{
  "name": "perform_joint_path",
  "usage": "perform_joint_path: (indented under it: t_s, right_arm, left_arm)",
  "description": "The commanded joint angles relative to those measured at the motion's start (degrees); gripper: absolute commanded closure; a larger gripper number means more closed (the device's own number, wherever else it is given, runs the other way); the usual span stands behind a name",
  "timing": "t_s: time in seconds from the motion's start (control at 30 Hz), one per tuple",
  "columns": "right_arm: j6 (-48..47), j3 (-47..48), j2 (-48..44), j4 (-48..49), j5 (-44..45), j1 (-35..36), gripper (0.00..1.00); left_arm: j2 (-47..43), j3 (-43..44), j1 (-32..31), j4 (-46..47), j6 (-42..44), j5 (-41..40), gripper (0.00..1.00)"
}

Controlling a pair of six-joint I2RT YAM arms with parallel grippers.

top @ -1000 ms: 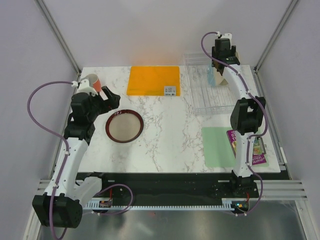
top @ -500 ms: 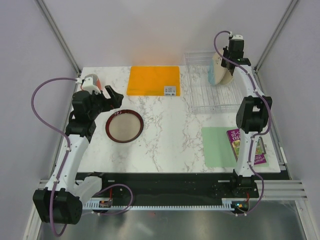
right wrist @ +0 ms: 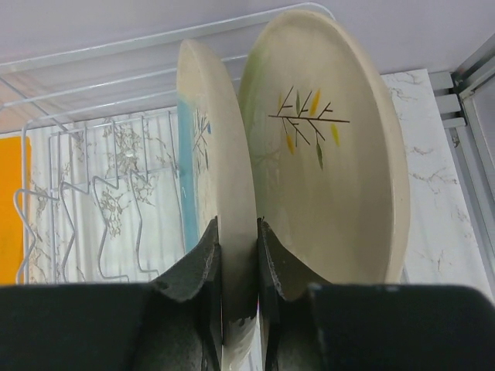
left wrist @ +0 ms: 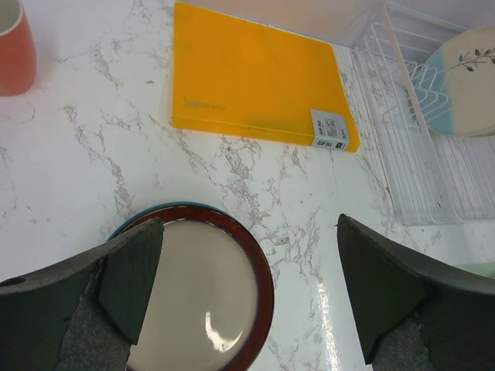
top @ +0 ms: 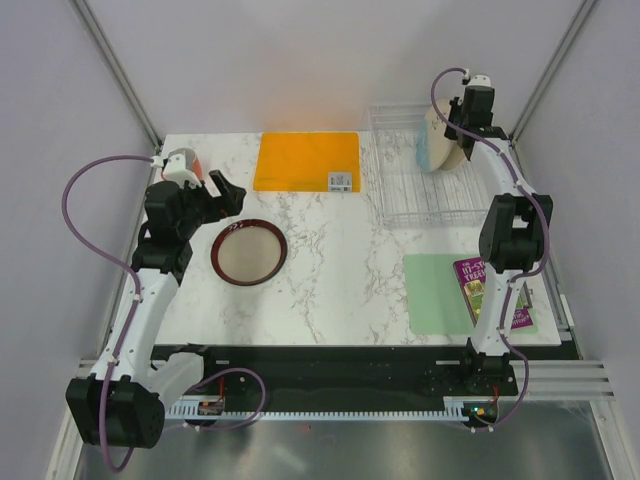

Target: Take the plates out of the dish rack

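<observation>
Two plates stand on edge in the white wire dish rack (top: 420,205) at the back right. My right gripper (right wrist: 237,224) is shut on the rim of the blue-and-cream plate (right wrist: 209,139). The cream plate with a sprig (right wrist: 329,170) stands just right of it, close against the right finger (right wrist: 274,263). In the top view the right gripper (top: 462,125) sits over these plates (top: 440,150). A dark-red-rimmed plate (top: 248,251) lies flat on the table at the left. My left gripper (left wrist: 249,224) hangs open above that plate (left wrist: 186,294), holding nothing.
An orange-red mug (top: 183,163) stands at the back left, near the left arm. A flat orange board (top: 305,160) lies at the back centre. A green mat (top: 435,292) and a colourful booklet (top: 495,295) lie at the front right beside the right arm.
My right gripper has closed on the blue-and-cream plate's rim, and its arm has shifted slightly right. The left arm turned slightly, then held still.
</observation>
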Motion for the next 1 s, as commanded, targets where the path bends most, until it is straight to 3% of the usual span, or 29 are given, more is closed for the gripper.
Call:
perform_joint_path:
  t_s: [0.0, 0.2, 0.53, 0.77, 0.97]
  right_arm:
    - [-5.03, -0.14, -8.09, 3.27, 8.46, 3.36, 1.00]
    - [-12.34, -3.30, -13.36, 5.73, 21.02, 8.74, 1.00]
    - [-16.92, -5.68, -21.36, 7.23, 27.55, 12.35, 1.00]
    - [-11.57, -8.39, -28.48, 2.58, 20.62, 13.41, 1.00]
    - [3.53, -13.05, -34.11, -2.53, 0.51, 14.37, 1.00]
  left_arm:
    - [-0.17, -0.30, 0.00, 1.18, -0.68, -3.34, 0.00]
    - [1.59, 2.43, 0.00, -4.36, 1.24, -3.52, 0.00]
    - [0.89, 0.41, 0.00, -4.10, 0.55, -2.38, 0.00]
    - [0.36, -3.72, 0.00, 2.03, -3.40, 2.18, 0.00]
    - [3.26, -6.35, 0.00, 7.57, -7.27, 8.25, 0.00]
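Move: The right hand already pinches a plate standing in the rack; the finished stack lies about 48 cm to its left, 24 cm back and 18 below. The last rack plate's middle is some 6 cm to the hand's right and 6 ahead, slightly lower; the orange box lies about 36 cm left, level with the hand, 17 below. From the left hand the stack is some 5 cm ahead, straight below by about 22. The right hand lifts the pinched plate about 16 cm, drawing back 11 and left 7; the left sinks 5. ##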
